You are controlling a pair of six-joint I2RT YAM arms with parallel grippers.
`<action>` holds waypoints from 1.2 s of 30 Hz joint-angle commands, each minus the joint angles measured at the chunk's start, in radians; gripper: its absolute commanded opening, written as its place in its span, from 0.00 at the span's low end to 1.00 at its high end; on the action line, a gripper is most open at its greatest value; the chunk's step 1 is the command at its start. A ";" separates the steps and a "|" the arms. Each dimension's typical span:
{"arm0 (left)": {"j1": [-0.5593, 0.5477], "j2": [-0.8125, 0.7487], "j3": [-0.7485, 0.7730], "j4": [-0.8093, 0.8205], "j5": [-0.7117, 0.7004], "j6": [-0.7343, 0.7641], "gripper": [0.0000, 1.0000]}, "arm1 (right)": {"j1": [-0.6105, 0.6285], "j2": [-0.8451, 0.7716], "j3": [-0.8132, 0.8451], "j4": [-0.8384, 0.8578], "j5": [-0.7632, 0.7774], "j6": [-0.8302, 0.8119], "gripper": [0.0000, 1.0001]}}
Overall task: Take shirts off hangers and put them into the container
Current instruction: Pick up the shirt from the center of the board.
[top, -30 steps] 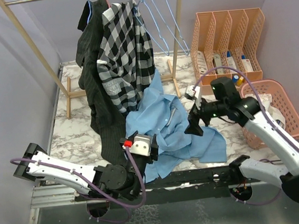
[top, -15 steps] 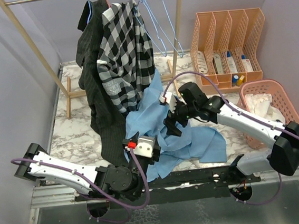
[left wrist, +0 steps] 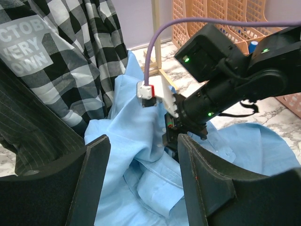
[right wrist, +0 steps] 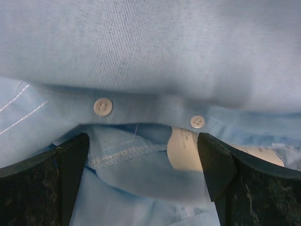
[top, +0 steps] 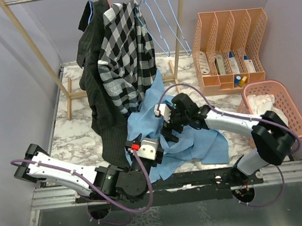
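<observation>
The light blue shirt (top: 196,140) lies crumpled on the table. My right gripper (top: 169,131) is open and pressed down onto it, its jaws straddling the buttoned edge and a label (right wrist: 142,155). My left gripper (left wrist: 143,155) is open just in front, with folds of the light blue shirt (left wrist: 127,141) lying beyond its fingers and nothing pinched. The checked shirt (top: 126,51) and the black pinstriped shirt (top: 98,91) hang from the rack. Empty light blue hangers (top: 163,15) hang beside them. The white shirt (top: 259,102) lies in the pink container (top: 292,111).
The wooden rack's post (top: 179,41) and foot stand behind the blue shirt. A peach file organizer (top: 230,46) with small items is at the back right. The marble tabletop (top: 76,139) shows at the left, with purple walls on both sides.
My right arm has swung left from beside the container and come down onto the light blue shirt, jaws still open. My left arm has barely moved.
</observation>
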 commanded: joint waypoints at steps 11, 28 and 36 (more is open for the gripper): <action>-0.004 0.031 0.048 -0.012 -0.128 0.042 0.62 | 0.032 0.288 0.083 -0.039 0.003 -0.034 0.63; 0.122 0.029 0.144 -0.058 0.101 0.035 0.63 | -0.170 -0.264 0.321 -0.436 -0.053 0.105 0.01; 0.648 0.244 0.461 -0.442 0.763 -0.131 0.66 | -0.408 -0.292 0.555 -0.675 -0.053 0.133 0.01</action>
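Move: The blue shirt lies crumpled on the board right under my open right hand, its middle about 2 cm back and some 5 cm below. From that hand the container stands about 42 cm to the right and 4 cm farther out, and the hanging checkered shirt some 20 cm ahead, 10 cm left and 18 cm up. From my left hand the blue shirt is about 10 cm ahead, 5 cm right and 27 cm below. I sink my open right hand about 5 cm straight down into the middle of the blue shirt and shut the fingers fully, pinching its cloth. Then I lift fast, some 27 cm, drifting right towards the container and a bit forward while turning about 20 degrees clockwise. Late on, my left hand, still open, reaches about 10 cm forward and 5 up towards the checkered shirt. ##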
